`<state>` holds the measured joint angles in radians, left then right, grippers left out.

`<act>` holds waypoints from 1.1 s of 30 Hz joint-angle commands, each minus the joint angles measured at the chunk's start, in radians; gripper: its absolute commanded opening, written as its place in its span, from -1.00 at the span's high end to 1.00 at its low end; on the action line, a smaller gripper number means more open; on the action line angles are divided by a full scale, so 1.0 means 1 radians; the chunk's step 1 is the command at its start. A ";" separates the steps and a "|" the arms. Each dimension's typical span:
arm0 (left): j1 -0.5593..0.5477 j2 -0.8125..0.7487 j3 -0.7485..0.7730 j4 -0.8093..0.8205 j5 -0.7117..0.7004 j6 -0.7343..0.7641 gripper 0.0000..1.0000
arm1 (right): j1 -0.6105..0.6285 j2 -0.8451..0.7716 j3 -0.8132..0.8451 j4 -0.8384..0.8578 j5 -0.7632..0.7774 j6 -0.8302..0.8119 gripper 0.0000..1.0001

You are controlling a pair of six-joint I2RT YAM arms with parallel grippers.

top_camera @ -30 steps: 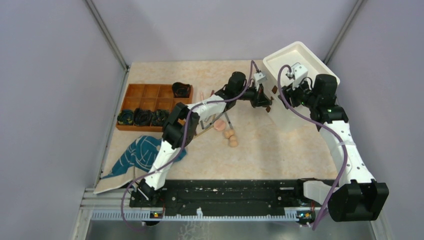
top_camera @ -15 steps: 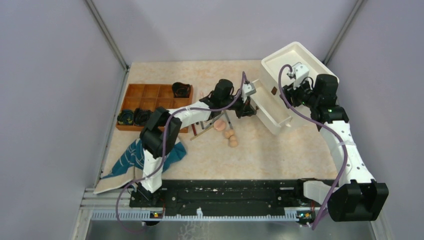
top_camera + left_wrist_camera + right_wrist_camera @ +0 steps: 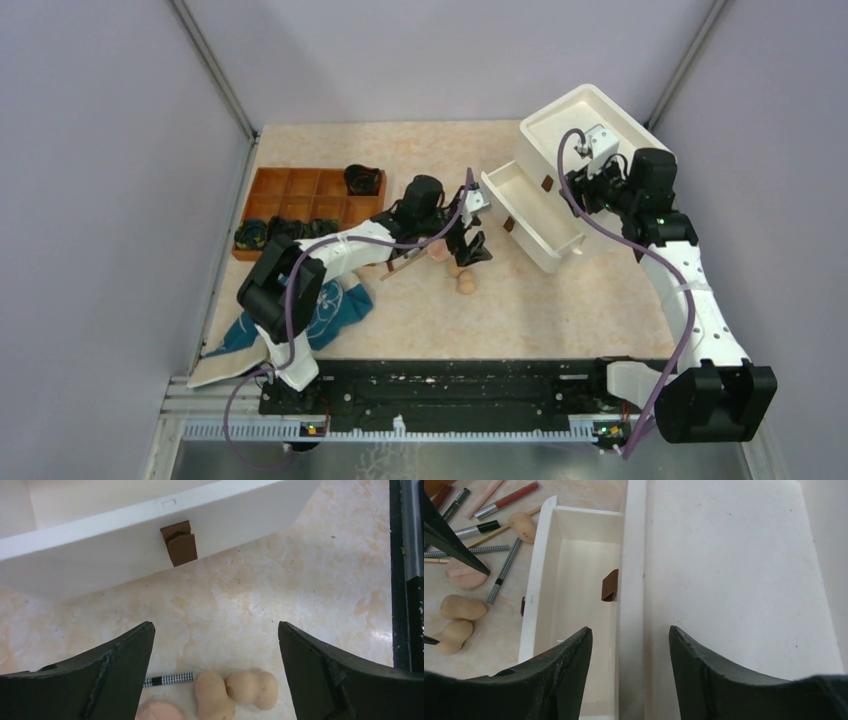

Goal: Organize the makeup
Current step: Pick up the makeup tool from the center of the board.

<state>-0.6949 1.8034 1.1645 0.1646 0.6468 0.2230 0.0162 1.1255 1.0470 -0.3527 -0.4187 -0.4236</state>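
The makeup lies loose on the table left of the white drawer box (image 3: 590,130): tan sponges (image 3: 465,285), a round pink piece (image 3: 437,250) and slim pencils (image 3: 506,494). In the left wrist view two sponges (image 3: 252,687) and a checkered pencil (image 3: 167,680) lie below my left gripper (image 3: 215,625). It is open, holds nothing and hangs in front of the drawer's brown tab handle (image 3: 178,542). The drawer (image 3: 584,605) is pulled out and looks empty. My right gripper (image 3: 629,629) is over the box's top front edge, jaws apart.
A brown wooden divided tray (image 3: 300,195) with dark items in some cells sits at the back left. A teal patterned cloth (image 3: 300,310) lies near the front left, partly under the left arm. Purple walls close in on both sides.
The left gripper pulled the drawer out to the left by its brown tab, then let go, opened wide and drew back over the sponges. The right arm has stayed over the box.
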 commanded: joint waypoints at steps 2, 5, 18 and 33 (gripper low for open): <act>0.028 -0.183 -0.115 0.012 -0.018 0.166 -0.97 | -0.009 -0.034 -0.012 -0.058 -0.019 0.002 -0.21; 0.033 -0.257 -0.182 -0.015 -0.042 0.245 -0.97 | -0.003 -0.053 -0.001 -0.061 -0.018 0.000 -0.39; 0.045 -0.588 -0.353 -0.130 -0.709 0.376 -0.97 | 0.241 -0.018 0.156 -0.233 -0.054 -0.126 -0.82; 0.316 -0.740 -0.243 -0.260 -0.671 0.123 -0.97 | 0.710 0.225 -0.091 -0.027 0.093 -0.061 -0.74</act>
<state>-0.4255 1.0500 0.8234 -0.0681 -0.0490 0.4259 0.6743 1.2743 0.9588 -0.4759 -0.4053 -0.5259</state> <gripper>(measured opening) 0.987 0.884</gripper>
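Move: The right hand has its fingers either side of the white cabinet's rim; the nearer makeup sponge lies about 21 cm to its left, 11 cm back and 19 cm below. The second sponge is some 4 cm farther out and 2 cm left of that one, the round puff 9 cm farther out and 7 cm left of it. From the left hand the nearer sponge is roughly 7 cm back, 4 cm left and 8 cm below, and the wooden organizer's middle about 43 cm left, 11 cm ahead and 8 cm below. Coming free of the cabinet rim, the right hand opens wider and eases back, then swings left past the open drawer, rising slightly before sinking towards the sponges: about 19 cm left, 12 cm back and 11 cm down, turning some 40 degrees counter-clockwise and tipping down. The open, empty left hand clears the way, going some 26 cm left and 10 cm up to the organizer's right side, turning counter-clockwise. ##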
